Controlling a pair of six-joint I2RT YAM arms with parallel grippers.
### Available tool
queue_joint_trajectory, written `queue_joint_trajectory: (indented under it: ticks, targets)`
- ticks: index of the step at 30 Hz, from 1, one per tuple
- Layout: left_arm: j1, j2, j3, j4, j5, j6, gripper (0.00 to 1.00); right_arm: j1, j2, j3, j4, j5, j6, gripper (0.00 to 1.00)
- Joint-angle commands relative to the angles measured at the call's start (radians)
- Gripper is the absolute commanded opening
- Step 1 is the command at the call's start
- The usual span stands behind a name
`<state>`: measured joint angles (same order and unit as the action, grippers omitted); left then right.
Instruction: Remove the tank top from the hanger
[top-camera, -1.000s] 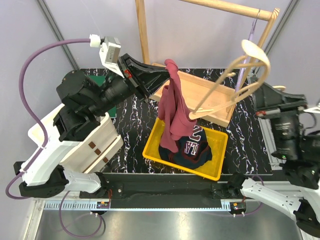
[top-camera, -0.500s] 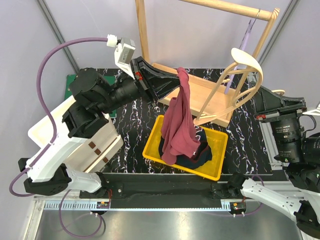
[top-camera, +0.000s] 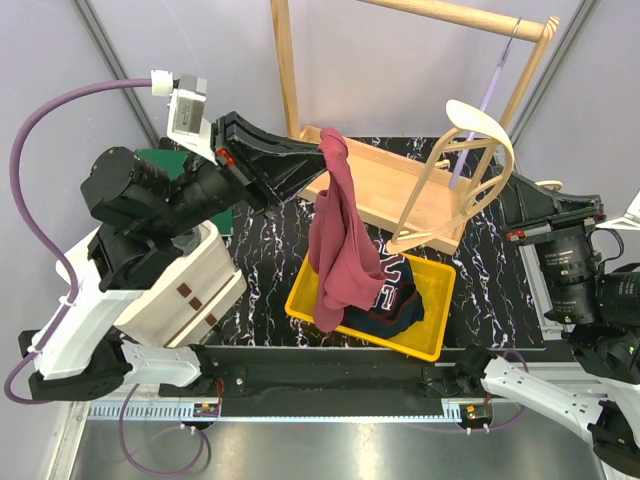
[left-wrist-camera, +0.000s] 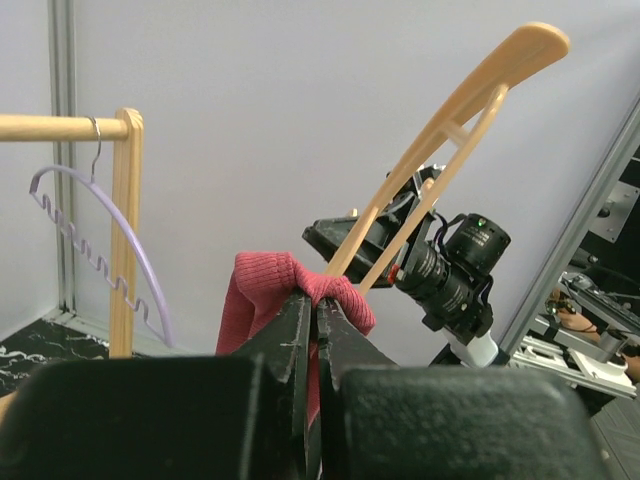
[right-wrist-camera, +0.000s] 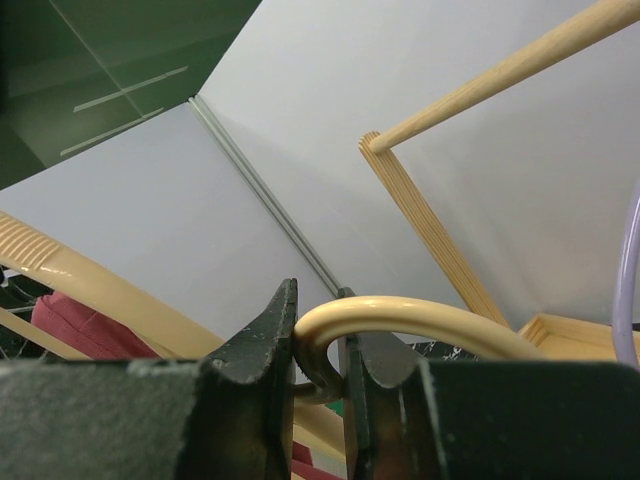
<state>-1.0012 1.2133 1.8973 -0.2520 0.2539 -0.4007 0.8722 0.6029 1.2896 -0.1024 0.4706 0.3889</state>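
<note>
The red tank top (top-camera: 338, 235) hangs from my left gripper (top-camera: 318, 150), which is shut on its top fold; its lower end drapes into the yellow bin (top-camera: 437, 322). In the left wrist view the red fabric (left-wrist-camera: 265, 295) bunches over the closed gripper (left-wrist-camera: 316, 305). The cream wooden hanger (top-camera: 470, 170) is bare and held up at the right, clear of the tank top. My right gripper (top-camera: 515, 215) is shut on the hanger's hook (right-wrist-camera: 400, 315). The hanger also shows in the left wrist view (left-wrist-camera: 455, 110).
A wooden rack (top-camera: 420, 15) with a tray base (top-camera: 385, 190) stands at the back, a lilac hanger (top-camera: 490, 90) on its rail. Dark navy clothing (top-camera: 395, 300) lies in the yellow bin. A white box (top-camera: 195, 285) sits at the left.
My left gripper has pulled the tank top leftward, off the hanger. The hanger has stayed at the right and stands bare. The cloth's lower end now trails into the bin.
</note>
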Motion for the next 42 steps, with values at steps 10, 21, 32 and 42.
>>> queue_joint_trajectory:
  ticks: [10,21,32,42]
  targets:
    - [0.022,0.078,-0.170,0.034,-0.120,0.040,0.00,-0.004,-0.003,-0.018,0.029,0.007,0.022,0.00]
    - [0.065,0.143,-0.228,0.043,-0.042,-0.010,0.00,-0.002,-0.040,-0.026,0.013,0.026,0.015,0.00]
    - [0.042,-0.078,-0.918,0.207,-0.152,-0.162,0.00,-0.004,-0.028,-0.052,0.003,0.023,0.024,0.00]
    - [0.018,-0.218,-1.086,0.203,-0.156,-0.185,0.53,-0.004,0.043,-0.033,0.003,-0.088,0.033,0.00]
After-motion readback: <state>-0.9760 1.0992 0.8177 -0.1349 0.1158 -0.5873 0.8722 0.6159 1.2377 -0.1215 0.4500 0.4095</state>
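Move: The left hand still pinches the hanging red tank top; the yellow bin's middle lies about 57 cm below it, 8 cm ahead and 8 cm right. The navy tank top in the bin is some 11 cm right and 8 cm ahead, just as low. The wooden hanger hangs about 14 cm to the right, level with it and at hand height. From the right hand, the bin is roughly 14 cm left, 4 cm ahead and 51 cm below. Left hand arcs forward-right then back, tipping down, lowers the tank top about 42 cm into the bin, opens. ##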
